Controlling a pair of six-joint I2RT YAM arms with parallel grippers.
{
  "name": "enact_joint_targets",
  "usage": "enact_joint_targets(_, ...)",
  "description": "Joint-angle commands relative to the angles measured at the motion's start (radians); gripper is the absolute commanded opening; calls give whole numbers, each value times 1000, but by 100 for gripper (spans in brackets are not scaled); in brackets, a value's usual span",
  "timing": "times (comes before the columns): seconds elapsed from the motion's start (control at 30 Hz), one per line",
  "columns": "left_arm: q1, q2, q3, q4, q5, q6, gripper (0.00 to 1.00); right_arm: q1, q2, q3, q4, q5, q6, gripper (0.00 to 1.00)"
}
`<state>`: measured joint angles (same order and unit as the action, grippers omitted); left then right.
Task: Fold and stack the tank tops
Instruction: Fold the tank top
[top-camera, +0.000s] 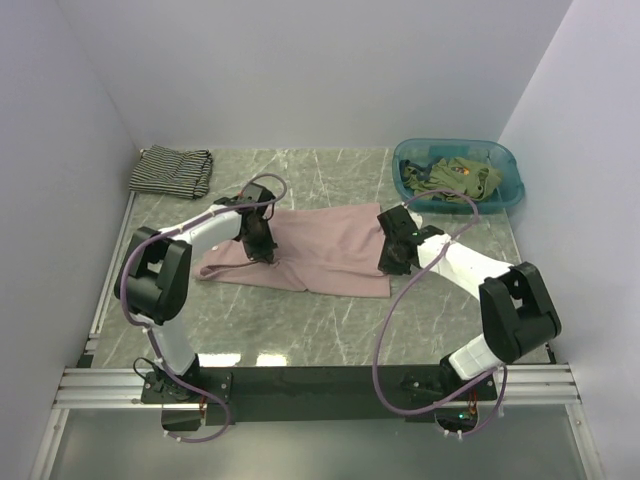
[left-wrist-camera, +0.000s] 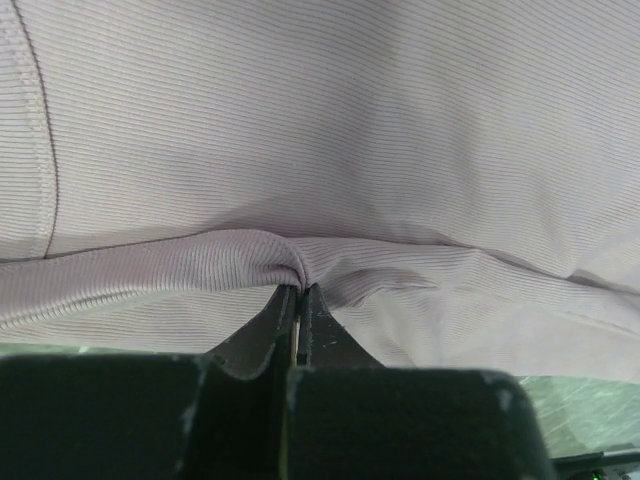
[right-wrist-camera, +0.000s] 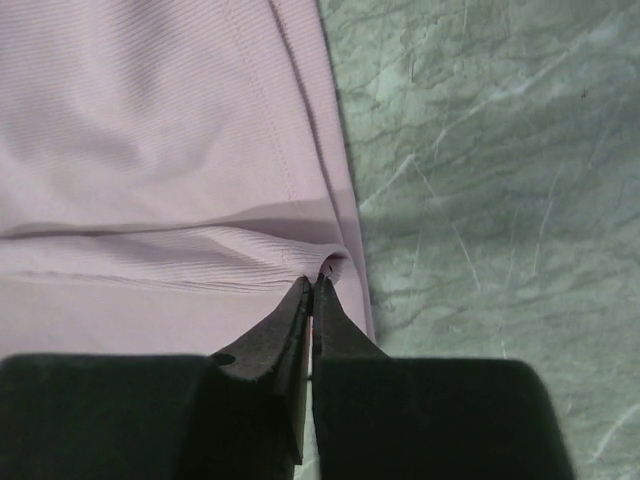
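The dusty pink tank top (top-camera: 320, 252) lies spread across the middle of the marble table. My left gripper (top-camera: 262, 245) is shut on a pinched fold of it near its left end (left-wrist-camera: 298, 283). My right gripper (top-camera: 392, 258) is shut on a fold at its right hem (right-wrist-camera: 315, 280). The pink cloth fills the left wrist view (left-wrist-camera: 330, 130) and the left of the right wrist view (right-wrist-camera: 150, 150). A folded black-and-white striped tank top (top-camera: 172, 171) lies at the back left corner. Olive green tank tops (top-camera: 458, 178) are heaped in the teal basin (top-camera: 410, 155).
The teal basin stands at the back right corner. White walls close in the table on the left, back and right. Bare marble (right-wrist-camera: 500, 180) lies right of the pink hem. A metal rail (top-camera: 320, 385) runs along the near edge.
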<state>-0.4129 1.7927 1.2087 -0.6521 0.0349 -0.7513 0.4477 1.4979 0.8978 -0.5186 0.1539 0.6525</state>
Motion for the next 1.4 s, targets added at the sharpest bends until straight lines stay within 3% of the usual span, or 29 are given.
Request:
enact_joint_targets(0.0, 13, -1, 41, 17, 42, 21, 1, -20, 25, 49, 54, -8, -20, 7)
enact_joint_targets(0.03, 17, -3, 45, 17, 46, 23, 9, -21, 27, 50, 57, -5, -16, 13)
enact_joint_targets(0.07, 20, -18, 45, 22, 49, 29, 15, -27, 25, 52, 60, -2, -16, 27)
enact_joint_targets(0.1, 23, -30, 45, 29, 46, 30, 25, -27, 16, 55, 65, 1, -17, 33)
enact_joint_targets(0.17, 39, -64, 51, 29, 37, 35, 33, -29, 4, 64, 66, 22, -16, 43)
enact_joint_targets(0.3, 65, -93, 83, 16, 17, 43, 48, -30, -31, 89, 52, 61, -17, 47)
enact_joint_targets(0.5, 153, -124, 147, 3, -104, -52, 49, -32, -88, 102, 121, 53, -22, 49)
enact_joint_targets(0.67, 227, -27, 261, 65, -141, -106, 48, -37, 106, 271, 103, 47, -89, 49)
enact_joint_targets(0.9, 217, 267, 535, 103, -46, 35, 46, -112, 338, 503, 45, 111, -172, 47)
enact_joint_targets(1.07, 209, 361, 571, 134, 33, 138, 54, -158, 435, 592, 11, 122, -215, 48)
enact_joint_targets(1.37, 192, 448, 601, 132, 89, 230, 59, -173, 555, 688, 3, 78, -266, 50)
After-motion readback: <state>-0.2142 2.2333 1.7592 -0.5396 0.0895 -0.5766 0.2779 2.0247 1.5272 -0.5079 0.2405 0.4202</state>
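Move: The pinched hem of the tank top is still between both hands' shut fingers, just above the table. Next to be reached is its far edge: about 18 cm ahead of the left hand and 3 cm to its left, while its far right corner is some 21 cm straight ahead of the right hand. The striped stack lies roughly 28 cm ahead and 30 cm left of the left hand; the teal basket about 29 cm ahead and 22 cm right of the right. The tank top's hem is let go as both grippers open about halfway. Both hands then lift, the left some 9 cm and bowing out leftward, the right about 6 cm, and travel roughly 18 cm forward over the cloth. They sink again with fingers open, the left around the far edge with its wrist tipped up some 15 degrees, the right beside the right edge, short of the far corner. ##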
